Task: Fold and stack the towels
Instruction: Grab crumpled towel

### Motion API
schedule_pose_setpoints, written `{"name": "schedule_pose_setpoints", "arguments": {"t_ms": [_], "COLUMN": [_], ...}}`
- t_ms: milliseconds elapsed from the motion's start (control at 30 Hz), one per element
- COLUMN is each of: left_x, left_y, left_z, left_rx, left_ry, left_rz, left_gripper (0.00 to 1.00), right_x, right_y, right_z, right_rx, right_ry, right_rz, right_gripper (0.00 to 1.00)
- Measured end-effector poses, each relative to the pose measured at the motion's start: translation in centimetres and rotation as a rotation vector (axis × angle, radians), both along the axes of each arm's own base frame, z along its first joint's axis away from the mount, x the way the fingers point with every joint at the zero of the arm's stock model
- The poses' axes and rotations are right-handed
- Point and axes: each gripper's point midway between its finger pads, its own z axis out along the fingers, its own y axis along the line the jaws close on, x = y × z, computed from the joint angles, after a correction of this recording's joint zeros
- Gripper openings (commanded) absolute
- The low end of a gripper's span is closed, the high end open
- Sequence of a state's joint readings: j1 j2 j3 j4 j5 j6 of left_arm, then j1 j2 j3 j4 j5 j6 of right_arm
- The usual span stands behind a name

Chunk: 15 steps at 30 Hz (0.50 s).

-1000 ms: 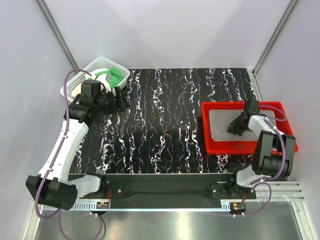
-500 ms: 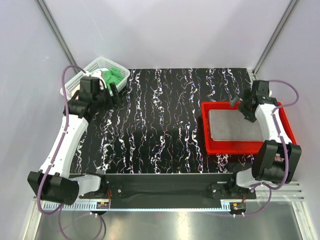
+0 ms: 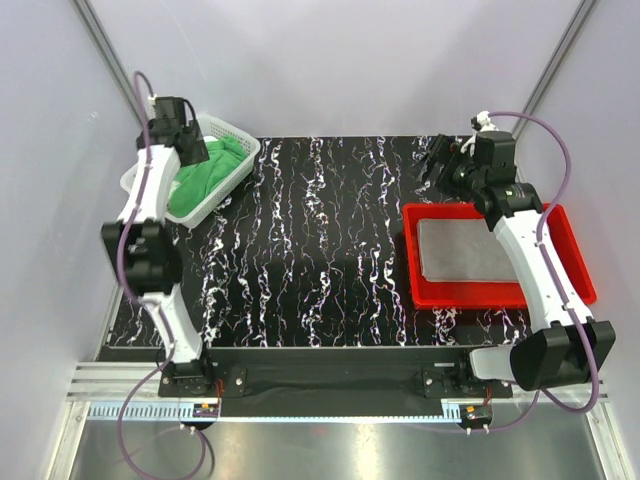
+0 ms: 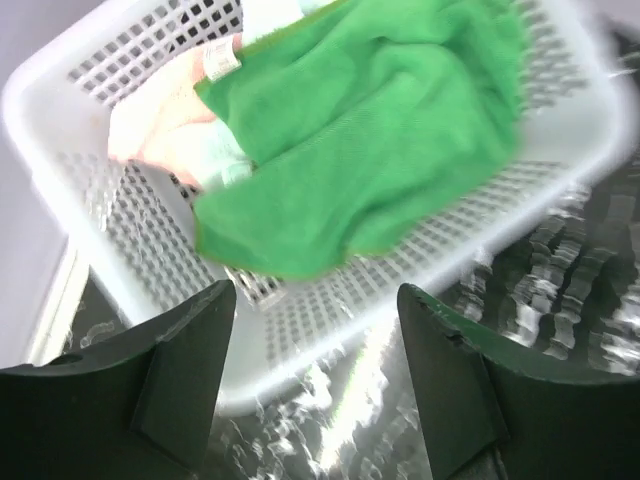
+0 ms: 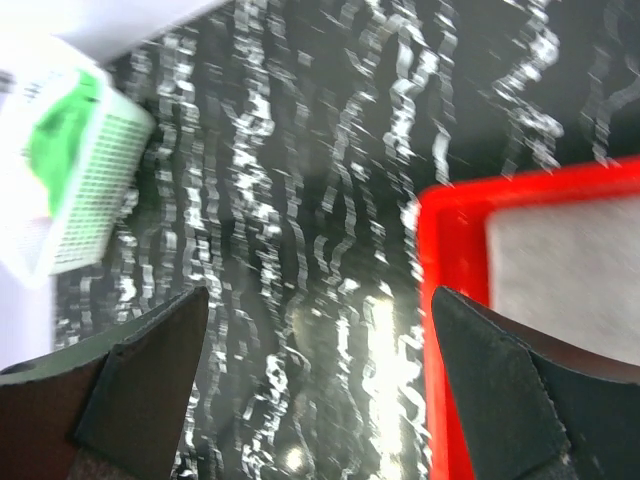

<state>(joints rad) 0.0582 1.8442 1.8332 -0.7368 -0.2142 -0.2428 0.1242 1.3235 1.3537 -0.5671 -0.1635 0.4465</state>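
A grey towel [image 3: 468, 250] lies folded flat in the red tray [image 3: 500, 297]; the right wrist view catches its edge [image 5: 570, 270]. A green towel [image 3: 205, 172] fills the white mesh basket [image 3: 243, 160]. In the left wrist view the green towel [image 4: 370, 130] covers a pink towel [image 4: 160, 125] and a pale mint one [image 4: 228, 165]. My left gripper [image 3: 192, 150] hangs over the basket's far left end, open and holding nothing [image 4: 315, 300]. My right gripper [image 3: 440, 158] hovers beyond the tray's back left corner, open and holding nothing [image 5: 318, 300].
The black marbled table [image 3: 320, 250] stretches between basket and tray. The basket [image 5: 90, 190] sits at the back left corner against the white wall. The red tray's left wall [image 5: 440, 260] lies just right of my right fingers. Both arm bases stand at the near edge.
My right gripper opened, left the grey towel in the tray, and rose back and left past the tray. The left arm swung back over the basket.
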Motion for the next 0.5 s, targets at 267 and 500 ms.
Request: {"name": "schedule_pose_setpoints", "arguments": {"t_ms": [267,500], "left_x": [5.8,5.5], "left_y": [2.4,2.2], "left_z": [-13.4,-13.9], "left_rx": [0.116,0.195], "left_ry": [0.274,0.325], "left_rz": [-0.056,-0.071], "left_gripper": [0.33,0.00], "right_x": [3.0,4.9], "right_y": [2.0,2.4], "right_z": [-0.4,-2.9], "right_rx": [0.033,0.017], "right_ry": [-0.023,0.037], "right_rz": [0.076,0.095], "right_gripper": [1.00,1.00]}}
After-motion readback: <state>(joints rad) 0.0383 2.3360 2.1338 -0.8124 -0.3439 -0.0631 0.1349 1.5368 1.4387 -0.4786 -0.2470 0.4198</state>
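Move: The crumpled green towel lies in the white basket, its middle about 7 cm ahead of the left hand, level sideways and some 17 cm lower. The basket's middle is about 8 cm ahead and 6 cm to the left, 18 cm down; inside it the peach cloth lies roughly 4 cm ahead and 12 cm left of the hand, 17 cm down. From the right hand the green towel is some 18 cm ahead, 55 cm left and 22 cm lower. The green towel is pinched near its front end by the left fingers: the hand drops fast, about 16 cm, and pushes 5 cm forward into the basket, tipping some 20 degrees further down and shutting its open fingers on a fold, then starts back up by 2 cm. The right hand, empty and wide open, eases 5 cm forward above the table by the red bin, also sinking and drifting left a little. ##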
